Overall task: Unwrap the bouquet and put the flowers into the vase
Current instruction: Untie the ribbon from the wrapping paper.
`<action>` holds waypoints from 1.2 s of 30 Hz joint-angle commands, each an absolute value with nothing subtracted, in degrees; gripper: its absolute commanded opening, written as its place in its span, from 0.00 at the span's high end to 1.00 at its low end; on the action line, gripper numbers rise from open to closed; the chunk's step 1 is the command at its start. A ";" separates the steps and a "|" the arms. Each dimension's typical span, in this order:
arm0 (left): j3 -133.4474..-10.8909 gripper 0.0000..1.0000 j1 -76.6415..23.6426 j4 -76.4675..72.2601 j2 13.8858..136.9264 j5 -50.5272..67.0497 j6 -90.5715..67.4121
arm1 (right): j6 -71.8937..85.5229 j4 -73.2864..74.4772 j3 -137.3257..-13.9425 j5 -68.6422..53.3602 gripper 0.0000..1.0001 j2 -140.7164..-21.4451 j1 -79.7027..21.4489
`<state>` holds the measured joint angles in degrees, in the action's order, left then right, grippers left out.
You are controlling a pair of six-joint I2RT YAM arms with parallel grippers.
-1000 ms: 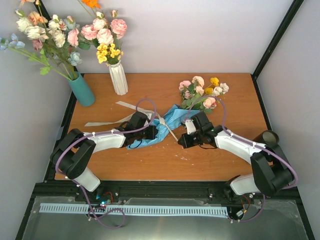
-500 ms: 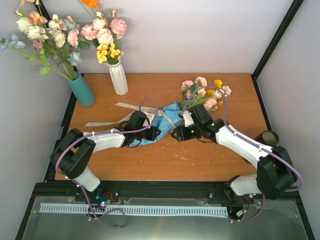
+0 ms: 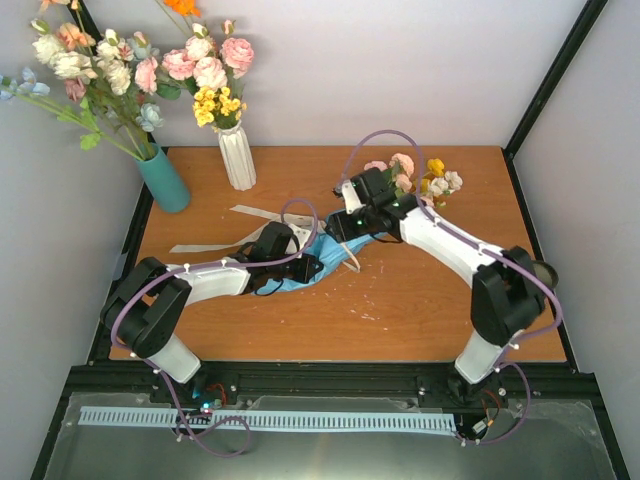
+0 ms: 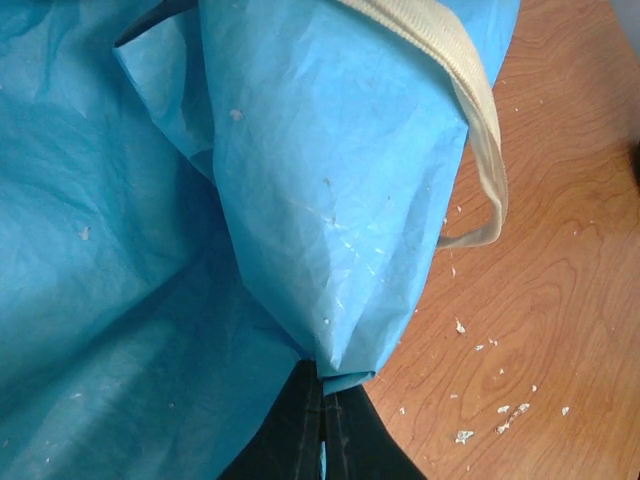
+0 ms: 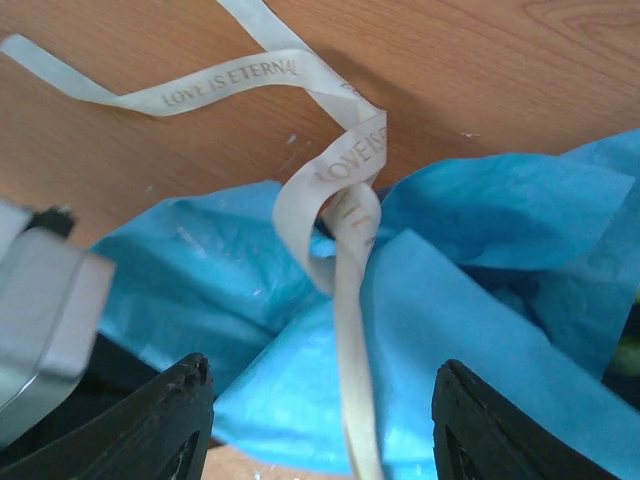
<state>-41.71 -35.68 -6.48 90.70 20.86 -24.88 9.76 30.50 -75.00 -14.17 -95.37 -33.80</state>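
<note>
The bouquet lies mid-table, its flowers [image 3: 415, 180] pointing to the back right and its blue paper [image 3: 335, 250] spread out to the left. My left gripper [image 3: 305, 268] is shut on a fold of the paper [image 4: 300, 180], its tips [image 4: 322, 390] pinching the fold's lower corner. My right gripper [image 3: 337, 228] hovers open over the paper [image 5: 470, 300], the beige ribbon [image 5: 350, 200] running between its fingertips [image 5: 190, 400] without touching them. The ribbon [image 4: 480, 130] loops over the paper. The vase is hidden behind my right arm's elbow.
A white ribbed vase [image 3: 238, 158] and a teal vase [image 3: 165, 180], both holding larger bunches, stand at the back left. A loose ribbon tail [image 3: 255, 213] lies on the wood left of the paper. Small paper flecks [image 4: 500, 410] dot the table.
My right gripper opened and swung left and toward the back, from the near side of the stems to above the paper and ribbon. The left gripper stayed shut on the paper.
</note>
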 commanded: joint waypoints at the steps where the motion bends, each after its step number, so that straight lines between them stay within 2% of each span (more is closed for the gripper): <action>1: -42.33 1.00 -35.29 -7.81 90.76 22.54 -22.99 | 5.60 33.56 -80.44 -13.84 0.41 -101.48 -34.19; 6: -42.61 1.00 -35.33 -7.18 91.12 22.76 -22.46 | 4.83 34.24 -82.72 -16.46 0.43 -106.63 -34.19; 9: -42.58 0.99 -35.33 -7.25 91.38 22.87 -22.34 | 4.88 33.95 -82.80 -17.39 0.49 -108.04 -34.18; 17: -42.90 1.00 -35.33 -7.64 91.92 23.18 -22.49 | 4.74 34.17 -81.64 -15.73 0.88 -107.93 -34.15; 20: -43.35 1.00 -35.33 -7.16 92.09 21.98 -23.08 | 4.96 34.60 -81.14 -15.82 0.97 -106.34 -34.19; 36: -50.14 1.00 -34.21 0.01 94.15 14.62 -23.39 | 10.20 36.84 -69.47 -16.09 0.97 -88.53 -34.19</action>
<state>-46.65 -35.53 -2.24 93.71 16.69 -24.03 7.79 35.24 -72.90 -15.66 -92.77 -33.80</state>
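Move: The strand of ribbon lying across the paper is right under the open right hand, roughly 7 cm down, 1 cm ahead and 1 cm left; the ribbon's looped crossing lies about 2 cm farther out and 2 cm farther left than that strand. From the right hand, the flower heads are some 11 cm ahead and 15 cm right. The strand is roughly 8 cm ahead of the left hand, 4 cm to its right and about level. The ribbon strand over the blue paper is pinched by the right hand, which sinks about 6.5 cm with its fingers open, edging slightly forward and left, and shuts them on it. It then lifts some 6 cm, drawing back and right by 3 to 4 cm with the strand. The left hand keeps its pinch on the wrapping paper and eases about 2 cm forward late on. ##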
